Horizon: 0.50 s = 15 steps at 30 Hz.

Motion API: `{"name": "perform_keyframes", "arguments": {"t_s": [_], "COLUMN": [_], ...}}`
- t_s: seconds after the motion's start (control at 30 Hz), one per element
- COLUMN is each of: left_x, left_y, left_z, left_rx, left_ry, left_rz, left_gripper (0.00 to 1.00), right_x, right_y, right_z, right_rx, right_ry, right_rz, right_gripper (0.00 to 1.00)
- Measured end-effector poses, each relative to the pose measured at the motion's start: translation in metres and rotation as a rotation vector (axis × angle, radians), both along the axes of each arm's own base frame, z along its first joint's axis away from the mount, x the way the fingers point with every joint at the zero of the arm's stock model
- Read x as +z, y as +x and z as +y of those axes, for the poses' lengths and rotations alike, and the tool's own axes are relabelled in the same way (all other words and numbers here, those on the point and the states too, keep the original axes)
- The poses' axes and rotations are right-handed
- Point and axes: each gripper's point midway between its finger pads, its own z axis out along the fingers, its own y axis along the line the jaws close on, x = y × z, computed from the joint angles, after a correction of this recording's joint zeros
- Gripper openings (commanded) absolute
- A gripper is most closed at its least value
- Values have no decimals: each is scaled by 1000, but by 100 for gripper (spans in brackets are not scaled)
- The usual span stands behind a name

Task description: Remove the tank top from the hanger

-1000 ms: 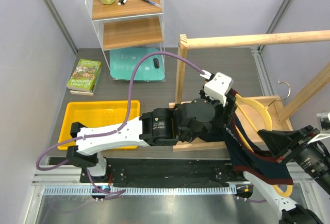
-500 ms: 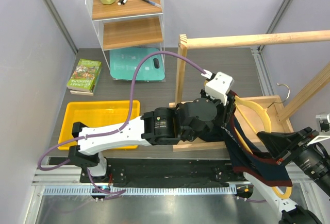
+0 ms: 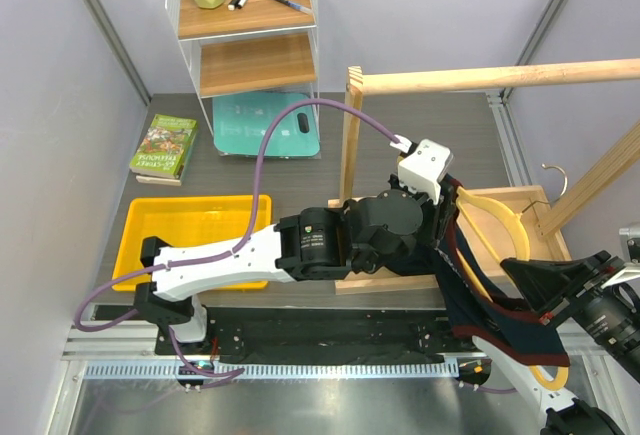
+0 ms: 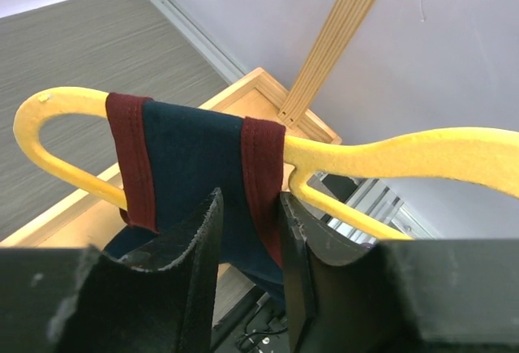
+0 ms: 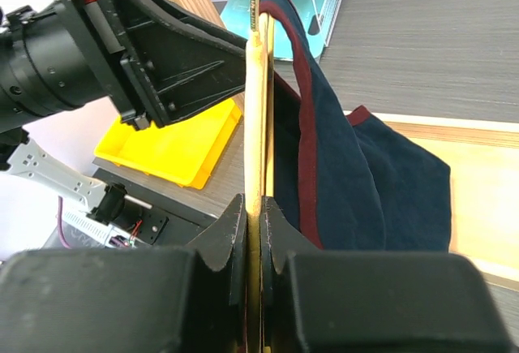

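The yellow hanger (image 3: 497,217) is held tilted over the wooden base, its silver hook (image 3: 553,170) pointing to the far right. The navy tank top (image 3: 490,307) with dark red trim hangs from it. My right gripper (image 5: 253,204) is shut on the hanger's thin edge (image 5: 255,118), with the tank top (image 5: 365,182) draped just right of it. One strap of the tank top (image 4: 190,150) lies over the hanger's arm (image 4: 405,154). My left gripper (image 4: 248,199) stands narrowly open at that strap, one fingertip (image 4: 285,207) against the red trim. Seen from above, the left gripper (image 3: 452,217) is mostly hidden under its wrist.
A wooden rail (image 3: 500,77) on a post crosses above the wooden base tray (image 3: 540,223). A yellow bin (image 3: 190,235) sits at the left, with a book (image 3: 165,145), a teal board (image 3: 265,123) and a wire shelf (image 3: 250,15) with pens behind.
The left gripper's jaws have narrowed at the strap. The right gripper, with the hanger in it, has drifted slightly toward the near right.
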Motion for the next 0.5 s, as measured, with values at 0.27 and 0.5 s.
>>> {"name": "perform_keyframes", "arguments": {"t_s": [0.27,0.5], "left_x": [-6,-5], "left_y": [9,5], "left_z": [-5,-5], "left_rx": [12,-11], "left_ry": [11,6], "left_rz": [14,29], "left_gripper": [0,0], "right_x": [0,-2], "right_y": [-1,-8], "right_z": [1,-6], "right_rx": [4,-17], "right_ry": [1,2], "right_rz": [0,-26], "right_gripper": [1,1]}}
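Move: The strap of the tank top, looped over the near end of the yellow hanger, sits right at the left fingertips, about 2 cm ahead and 2 cm to the right, level with them. From the left hand, the hanger's metal hook stands roughly 7 cm ahead and 20 cm to the right. The right hand, which already holds the hanger, has the strap about 9 cm ahead and 10 cm to its left, at nearly its own height. The left fingers, partly open, shut completely on the strap's maroon trim just under the hanger bar and pinch the cloth, while that hand noses about 1 cm forward and slightly down and right, then eases back a touch. The right fingers keep their grip on the hanger; late on, that hand draws it barely 1 cm back and to the right. ##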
